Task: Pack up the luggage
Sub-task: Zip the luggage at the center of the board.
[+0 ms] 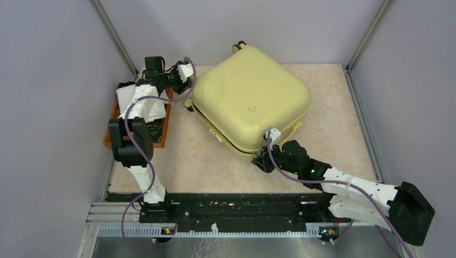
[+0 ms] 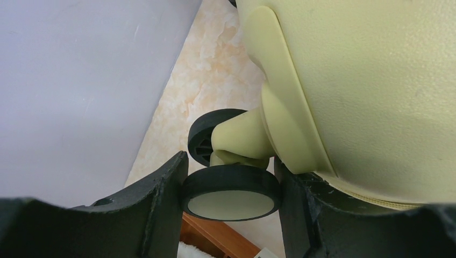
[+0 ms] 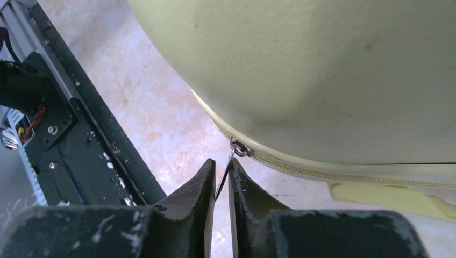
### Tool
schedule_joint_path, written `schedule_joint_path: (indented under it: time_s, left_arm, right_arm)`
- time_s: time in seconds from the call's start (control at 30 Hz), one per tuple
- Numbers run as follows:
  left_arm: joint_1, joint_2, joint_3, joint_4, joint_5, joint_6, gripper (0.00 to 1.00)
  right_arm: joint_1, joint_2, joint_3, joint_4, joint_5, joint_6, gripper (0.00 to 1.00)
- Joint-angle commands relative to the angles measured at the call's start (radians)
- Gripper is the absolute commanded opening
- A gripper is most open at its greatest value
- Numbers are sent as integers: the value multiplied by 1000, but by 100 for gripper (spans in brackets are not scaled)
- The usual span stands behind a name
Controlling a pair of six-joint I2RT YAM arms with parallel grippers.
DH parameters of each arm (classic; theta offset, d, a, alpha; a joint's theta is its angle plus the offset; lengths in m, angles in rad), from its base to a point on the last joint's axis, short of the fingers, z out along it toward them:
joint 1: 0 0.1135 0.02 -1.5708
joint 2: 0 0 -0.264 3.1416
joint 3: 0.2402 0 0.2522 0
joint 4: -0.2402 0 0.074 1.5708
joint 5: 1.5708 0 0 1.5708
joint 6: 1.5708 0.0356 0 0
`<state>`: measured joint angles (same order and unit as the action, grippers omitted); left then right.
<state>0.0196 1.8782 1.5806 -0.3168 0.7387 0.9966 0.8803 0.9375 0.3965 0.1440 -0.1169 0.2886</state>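
Note:
The luggage (image 1: 250, 102) is a pale yellow hard-shell case lying shut on the table, also filling the left wrist view (image 2: 376, 91) and the right wrist view (image 3: 301, 64). My left gripper (image 1: 189, 86) is at its far left corner, shut on a black-and-cream wheel (image 2: 230, 191), with a finger pressed on each side of it. My right gripper (image 1: 263, 159) is at the case's near edge. Its jaws stand a narrow crack apart (image 3: 221, 174), and the thin metal zipper pull (image 3: 226, 169) slants loosely through the gap, hanging from the slider (image 3: 240, 150).
A wooden tray (image 1: 114, 115) with white cloth (image 1: 125, 94) sits by the left wall, behind the left arm. Two more wheels (image 1: 238, 47) stick out at the case's far corner. The black base rail (image 1: 231, 207) runs along the near edge. Walls close in on three sides.

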Motion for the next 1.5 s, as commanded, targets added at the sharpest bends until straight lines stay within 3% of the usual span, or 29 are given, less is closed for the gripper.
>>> schedule_joint_path:
  time_s: [0.0, 0.07, 0.13, 0.23, 0.3, 0.43, 0.53, 0.77, 1.0, 1.2, 1.23, 1.27, 1.37, 1.47]
  left_arm:
    - [-53, -89, 4, 61, 42, -121, 0]
    - [-52, -95, 1, 52, 36, -119, 0]
    - [-47, -99, -3, 41, 34, -119, 0]
    - [-41, -101, -3, 22, 24, -123, 0]
    - [-35, -104, -6, 6, 15, -122, 0]
    - [-34, -148, -70, -18, 20, -78, 0]
    - [-42, -200, -136, -14, 33, -47, 0]
    - [-55, -289, -181, -144, 53, 13, 0]
    - [-73, -391, -248, -282, 76, 40, 0]
    - [-87, -467, -329, -309, 41, 19, 0]
    - [-87, -472, -330, -318, 35, 10, 0]
    - [-87, -476, -328, -330, 28, 3, 0]
    - [-87, -498, -330, -342, 6, -9, 0]
    - [-86, -515, -320, -329, -19, -38, 0]
  right_arm:
    - [26, -12, 5, 51, 104, 138, 22]
    - [25, -57, -8, -4, 218, 198, 46]
    - [12, -120, -16, -93, 288, 274, 57]
    - [-70, -249, -30, -298, 345, 416, 59]
    - [-164, -325, -33, -416, 329, 499, 55]
    - [-349, -385, -12, -515, 269, 504, 52]
    - [-464, -307, 18, -467, 192, 457, 51]
    - [-685, 41, 134, -165, -36, 316, 46]
    - [-751, 332, 339, 66, -130, 233, 49]
    - [-754, 537, 548, 123, -159, 116, 63]
    - [-754, 549, 583, 93, -145, 89, 70]
    - [-754, 555, 618, 49, -131, 55, 95]
    - [-754, 507, 628, -61, -18, 23, 99]
    - [-759, 372, 467, -65, 236, 260, 99]
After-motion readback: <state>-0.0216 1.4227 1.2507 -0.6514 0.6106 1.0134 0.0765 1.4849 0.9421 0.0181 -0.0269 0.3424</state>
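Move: My left hand already grips one of the suitcase's wheels. The suitcase's middle lies some 30 cm to its right and 10 cm back, and a lower wheel about 10 cm straight back and well below it. My right fingertips hold the zipper pull, its slider about 2 cm ahead and 1 cm to the left. The case's handle side is centred roughly 12 cm ahead and 18 cm to this hand's right, while the latch lies 10 cm ahead and 20 cm to its left. I open my right fingers off the zipper pull and swing that hand right around the near corner, turning it some 50 degrees clockwise. Then I drive it forward along the handle side, about 25 cm in all, opening wide and ending with a fingertip against that side. Meanwhile my left hand keeps its grip on the wheel and pulls it back about 15 cm. ##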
